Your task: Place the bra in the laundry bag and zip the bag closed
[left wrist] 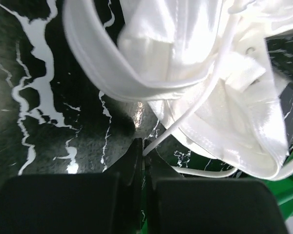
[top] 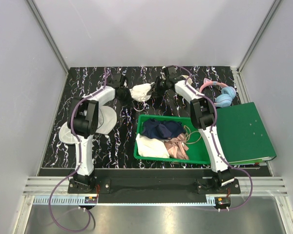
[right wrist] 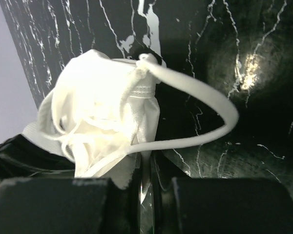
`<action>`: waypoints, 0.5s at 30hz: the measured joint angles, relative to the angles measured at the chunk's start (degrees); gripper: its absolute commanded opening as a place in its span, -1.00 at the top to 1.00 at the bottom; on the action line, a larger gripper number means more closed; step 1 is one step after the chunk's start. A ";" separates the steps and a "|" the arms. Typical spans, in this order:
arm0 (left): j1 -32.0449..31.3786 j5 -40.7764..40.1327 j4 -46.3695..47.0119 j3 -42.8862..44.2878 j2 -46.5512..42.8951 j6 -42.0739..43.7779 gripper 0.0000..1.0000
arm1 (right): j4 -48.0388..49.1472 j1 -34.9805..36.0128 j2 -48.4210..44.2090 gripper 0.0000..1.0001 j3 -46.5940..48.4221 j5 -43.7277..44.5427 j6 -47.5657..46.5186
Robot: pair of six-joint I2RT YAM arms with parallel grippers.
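Note:
The cream-white bra (top: pixel 142 91) hangs bunched between my two grippers above the far middle of the black marbled table. My left gripper (top: pixel 125 92) is shut on one thin strap (left wrist: pixel 185 117); the cups (left wrist: pixel 185 63) fill the left wrist view. My right gripper (top: pixel 158 90) is shut on the bra's fabric edge (right wrist: pixel 149 126), with a strap (right wrist: pixel 205 97) looping out to the right. The white mesh laundry bag (top: pixel 103 120) lies open at the left, partly hidden under my left arm.
A green tray (top: pixel 200 157) holds a navy garment (top: pixel 161 128), a flat cream cloth (top: pixel 151 146) and a pink-beige satin garment (top: pixel 178 147). A green binder (top: pixel 244 132) lies at the right, pink-and-blue headphones (top: pixel 222 95) at the far right.

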 measured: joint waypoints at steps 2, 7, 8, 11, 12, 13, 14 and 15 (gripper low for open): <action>0.04 -0.44 -1.11 0.13 -1.05 0.98 1.00 | 0.07 0.07 -0.24 0.92 -0.92 0.00 -0.44; 0.04 -0.39 -4.44 0.98 -6.82 2.99 1.00 | 0.07 0.11 -0.96 0.92 -3.10 0.00 -1.92; 0.07 -0.20 -4.81 2.14 -7.63 3.26 1.00 | 0.09 0.11 -1.07 0.91 -3.43 0.02 -2.25; 0.04 1.25 -5.01 7.96 -8.17 3.61 1.00 | 0.24 0.17 -1.33 0.92 -3.89 0.00 -2.93; 0.04 1.95 -5.03 9.92 -7.89 3.54 1.00 | 0.33 0.22 -1.44 0.92 -4.04 0.00 -3.13; 0.04 2.71 -5.01 12.00 -7.37 3.48 1.00 | 0.33 0.26 -1.62 0.92 -4.26 0.02 -3.34; 0.04 3.32 -4.70 13.86 -6.62 3.21 1.00 | 0.39 0.33 -1.86 0.92 -4.57 0.02 -3.56; 0.04 3.76 -4.63 15.56 -5.77 2.84 1.00 | 0.37 0.42 -2.14 0.92 -4.90 0.04 -3.78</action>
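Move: The left hand is already shut on a thin white strap of the bra, low over the table; the bra's middle lies about 5 cm to its right and 4 cm farther out, at roughly its own height. The green tray's centre is some 17 cm right and 20 cm back, the laundry bag about 13 cm left and 8 cm back. From the right hand, which still grips the bra, its middle is about 5 cm left; the mug stands roughly 13 cm right and 4 cm ahead. Keeping the strap pinched in closed fingertips, the left hand pulls it up off the bra, climbing about 14 cm fairly fast and easing some 4 cm forward in the second half while the fingers tip outward about 15 degrees. The right hand keeps its pinch on the bra as an anchor, settling only a centimetre or two back and slightly down. ##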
